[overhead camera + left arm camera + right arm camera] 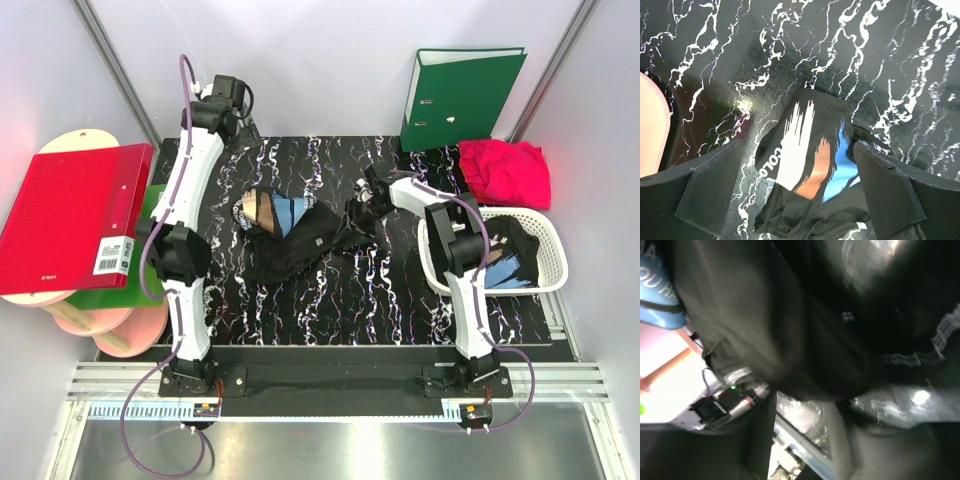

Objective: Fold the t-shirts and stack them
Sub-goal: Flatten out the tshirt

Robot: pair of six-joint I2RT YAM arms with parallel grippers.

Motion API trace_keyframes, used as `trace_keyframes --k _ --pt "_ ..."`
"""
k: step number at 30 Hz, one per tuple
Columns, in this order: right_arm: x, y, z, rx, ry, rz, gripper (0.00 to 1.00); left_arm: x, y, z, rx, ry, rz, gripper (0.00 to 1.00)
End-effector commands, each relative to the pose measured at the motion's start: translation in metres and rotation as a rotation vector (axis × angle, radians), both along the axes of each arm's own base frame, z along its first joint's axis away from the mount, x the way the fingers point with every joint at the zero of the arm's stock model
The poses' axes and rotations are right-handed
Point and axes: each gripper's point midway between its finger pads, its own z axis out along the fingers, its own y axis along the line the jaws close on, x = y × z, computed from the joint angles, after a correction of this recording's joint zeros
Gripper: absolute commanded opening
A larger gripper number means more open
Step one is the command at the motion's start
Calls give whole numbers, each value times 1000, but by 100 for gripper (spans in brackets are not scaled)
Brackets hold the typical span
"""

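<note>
A crumpled black t-shirt lies mid-table with its tan, white and blue print facing up. My left gripper hangs high at the back left, wide open and empty. In its wrist view the black t-shirt lies well below the left gripper. My right gripper is down at the shirt's right edge. Its jaws stand part-way apart, with dark cloth bunched at the tips of the right gripper. A crimson-pink t-shirt lies at the back right. Another black t-shirt sits in the basket.
The white lattice basket stands at the right edge. A green binder leans on the back wall. A red binder and round pink and tan boards sit off the table's left side.
</note>
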Motion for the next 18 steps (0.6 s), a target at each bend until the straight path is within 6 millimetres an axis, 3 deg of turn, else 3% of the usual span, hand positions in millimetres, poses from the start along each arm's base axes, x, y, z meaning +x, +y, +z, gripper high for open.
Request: trace_keyframes --k 1,2,6,12,16,18 --pt "12 13 -3 3 -21 -10 5 -9 -2 37 -37 -92 -23 99" --pt "14 11 -1 -11 -36 -16 0 -12 -2 36 -36 -85 -27 99" --pt "33 -6 37 -125 -186 -17 0 -16 -4 29 -40 -62 -41 99" --pt "67 -27 142 -219 -497 -51 0 -21 -12 13 -65 -11 -76 99" --pt "90 -37 221 -240 -722 -107 0 -20 -24 10 -97 -2 -120 99" --pt "98 -44 248 -267 -808 -133 0 -21 -28 10 -95 1 -140 99"
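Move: The right hand is half closed around a fold at the right end of the black t-shirt, which lies about 1 cm left of its hand point and 1 cm below. The t-shirt's printed part lies roughly 17 cm left of this hand and 2 cm farther out; the white basket is some 30 cm to its right and 7 cm nearer the base. From the raised left hand, that fold is about 26 cm right, 12 cm back and 23 cm below. The right fingers finish closing and pinch the t-shirt's right end while the hand dips about a centimetre. The hand then sweeps up some 15 cm and forward about 9 cm, ever faster, the wrist tipping some 30 degrees so that the fingertips swing forward, keeping hold of the cloth. The left hand, still wide open and empty, eases 2–3 cm back, towards the t-shirt. ##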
